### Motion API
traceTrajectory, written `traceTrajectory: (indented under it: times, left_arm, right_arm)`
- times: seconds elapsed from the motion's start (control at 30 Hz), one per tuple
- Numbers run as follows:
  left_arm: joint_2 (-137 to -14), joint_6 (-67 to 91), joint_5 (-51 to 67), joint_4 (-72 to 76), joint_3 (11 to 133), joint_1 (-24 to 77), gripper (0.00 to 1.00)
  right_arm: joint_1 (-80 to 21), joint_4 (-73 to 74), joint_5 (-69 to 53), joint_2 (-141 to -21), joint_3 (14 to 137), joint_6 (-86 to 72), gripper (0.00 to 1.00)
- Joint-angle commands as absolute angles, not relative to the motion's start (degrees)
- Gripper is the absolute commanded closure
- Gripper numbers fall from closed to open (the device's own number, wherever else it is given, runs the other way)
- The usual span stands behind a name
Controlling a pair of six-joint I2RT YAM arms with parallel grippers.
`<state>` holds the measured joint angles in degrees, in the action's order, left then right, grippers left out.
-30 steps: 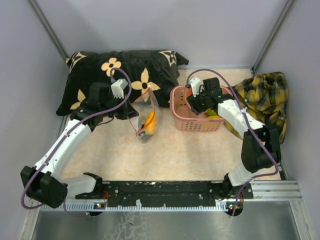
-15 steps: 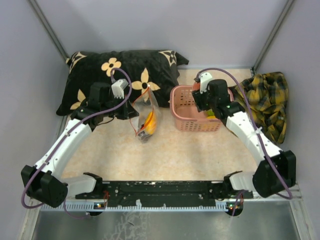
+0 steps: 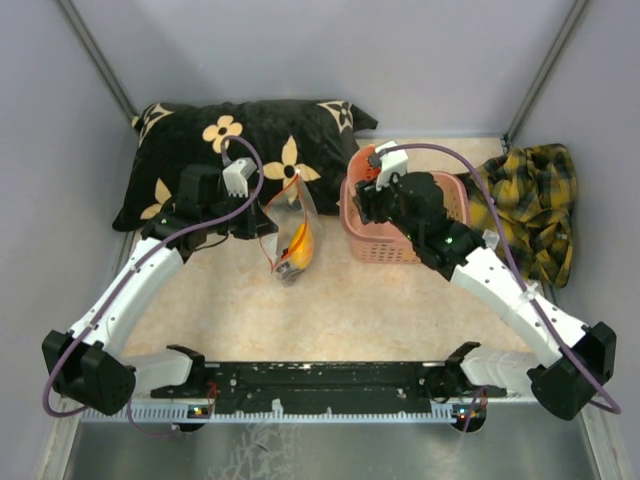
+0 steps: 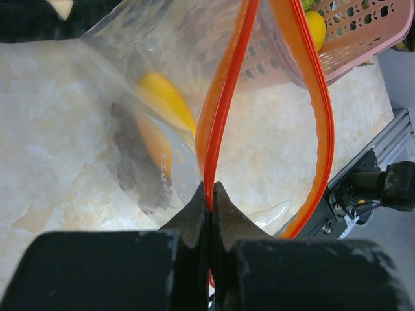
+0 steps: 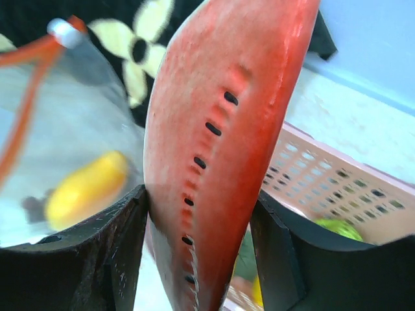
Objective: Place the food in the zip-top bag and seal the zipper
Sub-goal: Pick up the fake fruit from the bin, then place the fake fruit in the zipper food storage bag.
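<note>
The zip-top bag (image 3: 291,235) hangs upright over the table with its mouth open. My left gripper (image 4: 211,192) is shut on one side of the red-orange zipper (image 4: 224,103); the other side bows out to the right. Inside the bag lie a yellow piece (image 4: 165,97), an orange piece (image 4: 157,141) and a dark purple grape bunch (image 4: 133,165). My right gripper (image 5: 201,201) is shut on the red watermelon slice (image 5: 220,123). It holds the slice above the left rim of the pink basket (image 3: 400,240), a short way right of the bag's mouth.
The pink basket holds a bumpy green fruit (image 5: 340,228) and a yellow fruit (image 4: 315,26). A black flowered pillow (image 3: 200,140) lies at the back left. A yellow plaid cloth (image 3: 530,200) lies at the right. Walls close in both sides.
My right gripper has risen out of the basket with the watermelon slice and swung left toward the bag. The left arm and the bag have stayed put.
</note>
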<state>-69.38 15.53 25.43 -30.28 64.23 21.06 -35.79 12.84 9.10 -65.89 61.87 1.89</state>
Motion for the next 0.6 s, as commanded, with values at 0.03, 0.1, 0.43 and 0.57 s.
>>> traceTrajectory:
  times: [0.03,0.1,0.43,0.57]
  left_arm:
    - [-68.38,15.5,25.92,-28.33,64.9,20.74,1.0]
    - [-68.22,15.75,26.2,-28.26,64.94,20.74,1.0]
    - [-67.35,16.86,26.64,-27.44,64.49,20.75,1.0]
    - [-67.15,17.04,27.07,-27.06,64.34,20.74,1.0]
  right_arm:
    - [-42.78,-2.69,13.07,-61.87,61.04,-5.67,1.0]
    - [-45.8,-7.5,14.07,-61.88,60.27,-7.71,1.0]
    - [-59.28,-26.77,24.28,-67.32,57.08,-12.92,1.0]
    - [-61.44,-35.52,28.3,-70.65,54.27,-15.71,1.0]
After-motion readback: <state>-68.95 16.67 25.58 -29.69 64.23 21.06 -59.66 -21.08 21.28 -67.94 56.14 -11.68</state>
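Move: The watermelon slice is already in my right gripper, over the bin's left side. The zip-top bag's mouth, which it is meant for, lies about 18 cm left, 3 cm back and some 7 cm lower. The yellow fruit inside the bag is about 14 cm left, level fore and aft, 19 cm down. The bin's middle is 7 cm ahead, 11 cm right and 19 cm down. From my left hand, the mouth's middle is about 4 cm ahead and 6 cm right, at roughly the same height. Keeping the watermelon slice pinched, I swing my right hand left about 13 cm, away from the bin towards the bag's open mouth. On the way I climb some 8 cm, levelling off at the end, and draw back 7 cm, rolling the wrist about 30 degrees so its left side rises. My left hand stays put, still pinching the bag's orange zipper rim. ##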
